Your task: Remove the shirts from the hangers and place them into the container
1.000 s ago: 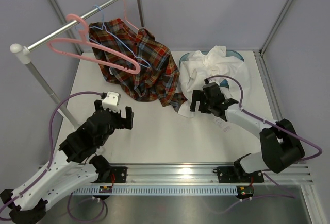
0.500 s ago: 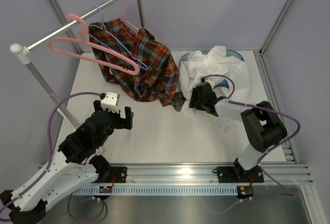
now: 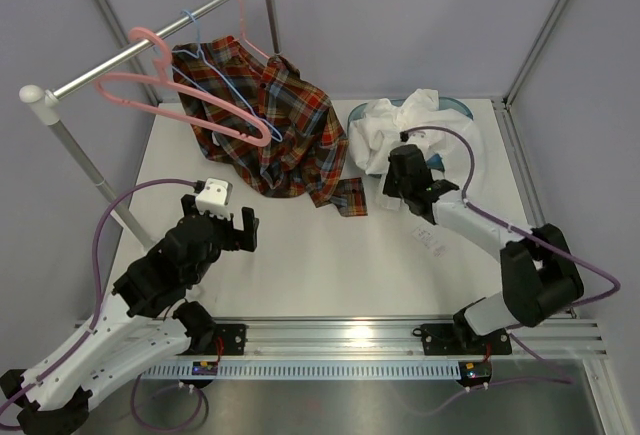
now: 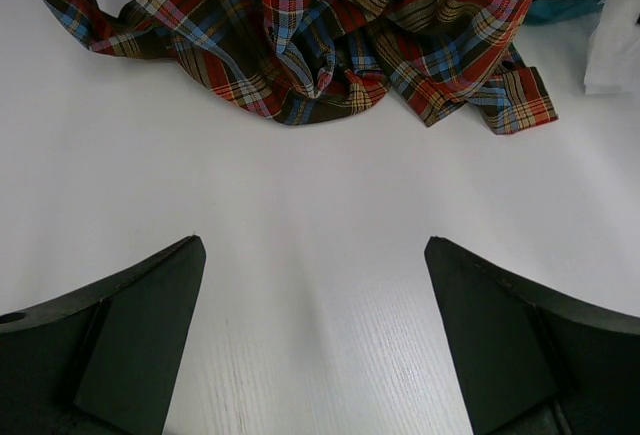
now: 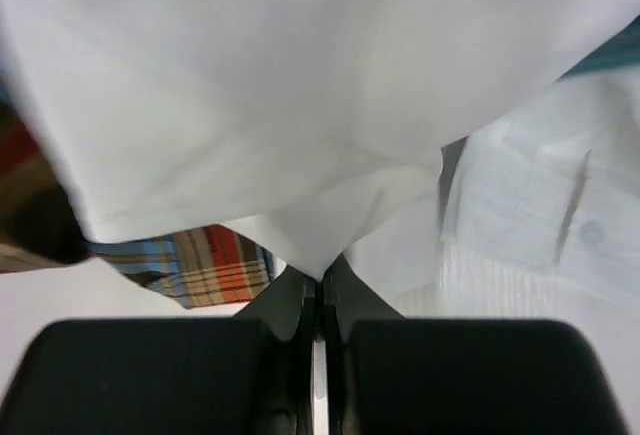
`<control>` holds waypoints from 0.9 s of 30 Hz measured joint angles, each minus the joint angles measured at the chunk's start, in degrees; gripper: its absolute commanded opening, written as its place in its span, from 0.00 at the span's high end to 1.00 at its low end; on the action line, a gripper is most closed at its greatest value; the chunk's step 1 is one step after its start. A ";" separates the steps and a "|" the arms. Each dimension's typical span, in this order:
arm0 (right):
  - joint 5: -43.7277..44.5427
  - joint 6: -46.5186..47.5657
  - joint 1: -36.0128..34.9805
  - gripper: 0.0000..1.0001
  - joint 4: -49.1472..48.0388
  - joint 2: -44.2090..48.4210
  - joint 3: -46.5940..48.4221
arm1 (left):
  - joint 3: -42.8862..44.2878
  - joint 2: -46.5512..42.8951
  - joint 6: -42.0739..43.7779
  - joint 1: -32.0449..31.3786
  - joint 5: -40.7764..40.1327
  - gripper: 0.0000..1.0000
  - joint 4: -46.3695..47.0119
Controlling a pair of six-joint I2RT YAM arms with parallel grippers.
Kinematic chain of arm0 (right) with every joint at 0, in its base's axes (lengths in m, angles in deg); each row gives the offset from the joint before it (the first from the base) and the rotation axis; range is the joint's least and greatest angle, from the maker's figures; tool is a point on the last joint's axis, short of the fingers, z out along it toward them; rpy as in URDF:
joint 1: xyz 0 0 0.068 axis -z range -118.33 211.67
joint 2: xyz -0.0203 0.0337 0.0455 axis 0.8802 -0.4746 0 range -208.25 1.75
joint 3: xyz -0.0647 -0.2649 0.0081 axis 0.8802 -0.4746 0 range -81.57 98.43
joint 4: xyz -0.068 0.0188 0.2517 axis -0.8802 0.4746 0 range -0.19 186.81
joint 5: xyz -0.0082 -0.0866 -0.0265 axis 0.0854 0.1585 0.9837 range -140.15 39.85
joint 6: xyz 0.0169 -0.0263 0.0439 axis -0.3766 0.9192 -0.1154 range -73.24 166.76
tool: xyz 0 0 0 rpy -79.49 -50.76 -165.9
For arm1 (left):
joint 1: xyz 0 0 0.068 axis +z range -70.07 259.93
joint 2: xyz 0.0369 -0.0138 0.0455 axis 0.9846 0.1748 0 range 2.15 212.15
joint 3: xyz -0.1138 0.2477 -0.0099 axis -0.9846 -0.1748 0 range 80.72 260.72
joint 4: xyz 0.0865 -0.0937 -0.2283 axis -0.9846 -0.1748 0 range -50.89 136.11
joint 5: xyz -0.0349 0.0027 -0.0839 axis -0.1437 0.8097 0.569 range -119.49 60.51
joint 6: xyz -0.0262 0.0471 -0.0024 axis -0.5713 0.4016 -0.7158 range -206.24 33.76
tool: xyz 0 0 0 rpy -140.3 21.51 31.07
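The white shirt [image 3: 410,125] lies heaped over the teal container [image 3: 458,105] at the back right. My right gripper [image 3: 393,187] is at the heap's near edge, shut on a fold of the white shirt [image 5: 300,105]; the cloth comes to a point between the jaws of the right gripper [image 5: 320,277]. The plaid shirt [image 3: 275,125] hangs on the rear pink hanger and spills onto the table. An empty pink hanger and an empty light blue one hang on the rail. My left gripper [image 3: 220,217] is open above bare table, short of the plaid shirt [image 4: 320,25]; the left gripper [image 4: 312,245] holds nothing.
The silver rail [image 3: 150,40] runs diagonally across the back left on two posts. A plaid cuff [image 3: 350,198] lies on the table just left of my right gripper. A pale buttoned shirt part [image 5: 530,215] shows beside the white fold. Frame uprights stand at the back corners.
My right gripper closed on the white shirt's lower edge and drew it right and back toward the container, off the plaid cuff. The left arm stayed still.
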 measured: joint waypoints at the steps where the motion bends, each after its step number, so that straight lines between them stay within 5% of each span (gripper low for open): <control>1: 0.50 0.52 0.00 1.00 1.36 1.81 1.36 | 0.00 0.00 0.00 0.00 0.00 0.01 0.00; 6: 5.20 2.93 0.02 1.00 9.35 4.87 18.01 | 0.00 0.13 0.00 0.13 0.00 0.01 0.00; 14: 10.62 5.95 4.37 1.00 13.20 -6.32 45.92 | 0.00 0.09 0.00 0.31 0.00 0.01 0.00; 27: 5.29 2.54 14.78 1.00 22.45 -31.47 51.67 | 0.00 0.63 0.04 0.68 0.17 0.01 0.00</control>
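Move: The container, with white shirt spilling out over its near side, is centred about 17 cm ahead of the right gripper and 6 cm to its right, roughly at its height. The plaid cuff lies on the table some 12 cm to this gripper's left and 2 cm farther out; a paper slip is about 11 cm back and 11 cm right. From the left gripper the container is roughly 33 cm ahead, 50 cm right and 15 cm lower. Keep the right fingers shut on the fold of white shirt and swing it up about 26 cm while travelling forward, then bring it down some 20 cm over the container, ending about 17 cm farther out and 8 cm to the right. Tip the fingers up on the rise and back down on the descent, turning the hand some 15 degrees clockwise. ##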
